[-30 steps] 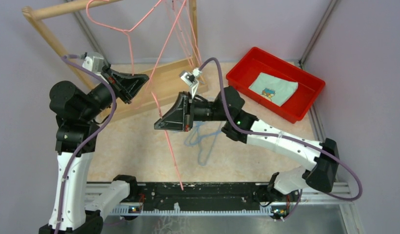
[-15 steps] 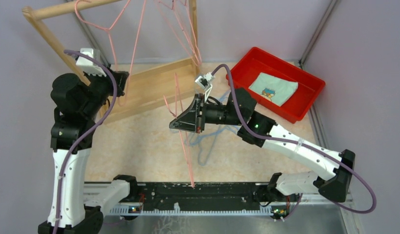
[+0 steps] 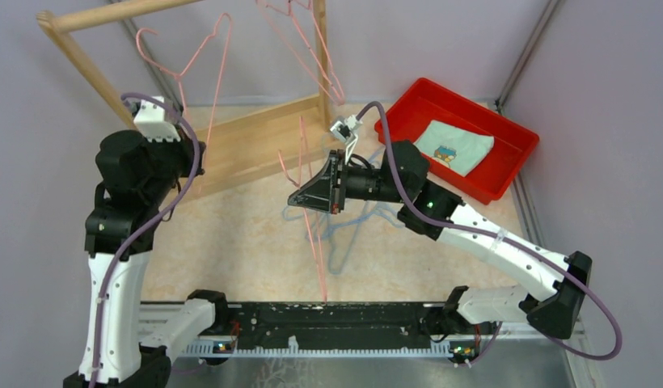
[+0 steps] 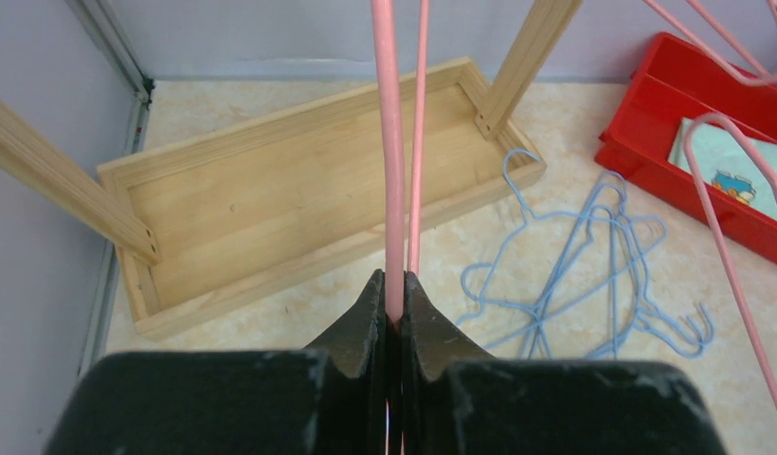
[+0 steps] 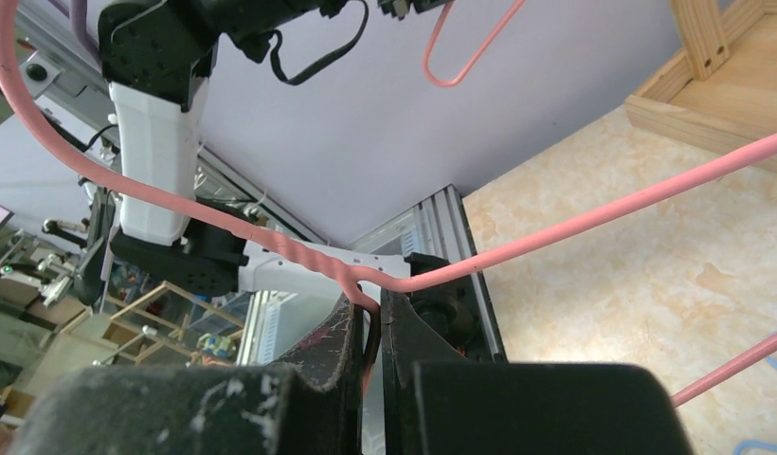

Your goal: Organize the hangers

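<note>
Two pink hangers are held in the air. My left gripper is shut on the straight wire of one pink hanger; in the top view that hanger rises in front of the wooden rail, hook up, and my arm hides the jaws. My right gripper is shut on the twisted neck of the other pink hanger, whose long wire slants down over the table's middle. Light blue hangers lie tangled on the table under the right arm. More pink hangers hang by the rack's right post.
The wooden rack has a top rail, slanted posts and a shallow base tray at the back left. A red bin with a folded cloth stands at the back right. Purple cables trail along both arms.
My left gripper drew back toward its arm, carrying its hanger, whose hook now sits lower under the rail. My right gripper shifted right with its hanger, the lower end swinging right.
</note>
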Robot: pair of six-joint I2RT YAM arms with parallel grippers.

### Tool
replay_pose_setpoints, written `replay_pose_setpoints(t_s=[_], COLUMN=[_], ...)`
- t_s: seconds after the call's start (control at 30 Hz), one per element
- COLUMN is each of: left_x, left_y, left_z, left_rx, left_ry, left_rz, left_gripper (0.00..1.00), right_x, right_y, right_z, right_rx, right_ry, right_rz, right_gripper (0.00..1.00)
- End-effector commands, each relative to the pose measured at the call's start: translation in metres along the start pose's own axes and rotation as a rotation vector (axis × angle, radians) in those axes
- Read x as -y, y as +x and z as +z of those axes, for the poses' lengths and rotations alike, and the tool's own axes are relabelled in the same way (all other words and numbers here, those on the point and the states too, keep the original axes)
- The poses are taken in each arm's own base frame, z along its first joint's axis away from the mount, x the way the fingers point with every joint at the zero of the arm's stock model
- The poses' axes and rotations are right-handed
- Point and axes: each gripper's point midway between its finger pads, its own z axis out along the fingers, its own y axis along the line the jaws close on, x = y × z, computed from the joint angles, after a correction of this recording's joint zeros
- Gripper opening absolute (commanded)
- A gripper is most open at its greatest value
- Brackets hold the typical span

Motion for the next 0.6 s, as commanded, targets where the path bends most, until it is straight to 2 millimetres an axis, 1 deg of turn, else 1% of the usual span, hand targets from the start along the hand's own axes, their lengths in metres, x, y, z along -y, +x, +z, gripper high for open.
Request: replay_pose_setpoints(t_s=[0.0, 0.07, 0.27, 0.43, 0.57], left_x=[-0.012, -0.012, -0.016, -0.014, -0.009], left_y=[-0.025, -0.032, -0.038, -0.057, -0.069], left_z=[0.024, 0.039, 0.082, 0.100, 0.105], left_rx=[0.027, 0.028, -0.020, 0.046, 0.088], left_ry=[-0.079, -0.084, -0.119, -0.118, -0.091], left_rz=[0.002, -0.002, -0.002, -0.018, -0.020], left_gripper=[0.00, 0.00, 0.00, 0.00, 0.00], right_x=[-0.016, -0.017, -0.015, -0.008, -0.005], right_y=[-0.028, -0.031, -0.037, -0.042, -0.044], right_z=[-0.004, -0.005, -0.008, -0.011, -0.013], right_rx=[0.063, 0.068, 0.073, 0.083, 0.083], right_ry=[-0.053, -0.053, -0.036, -0.016, -0.012], right_rz=[-0.068, -0.069, -0.079, -0.080, -0.080], right_gripper=[0.00, 0.00, 0.00, 0.00, 0.00])
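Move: I already hold a pink hanger in each hand, and the left one is on its way to the rack's rail, about 25 cm ahead of my left hand, roughly level sideways and some 10 cm above it. The pink hangers already hung are about 27 cm ahead of that hand and 17 cm to its right, at about its height; the wooden tray lies 24 cm ahead, level sideways, some 37 cm below. From my right hand the same stretch of rail is about 33 cm ahead, 16 cm to the left and 10 cm higher. With my left fingers still shut on the pink hanger, I carry it straight forward about 11 cm, nearly level and slowing at the end, so its hook end nears the rail above the tray; my wrist tips down and turns counter-clockwise by only about 5 degrees each. My right hand keeps its own pink hanger pinched at the neck and eases forward some 2 cm. ##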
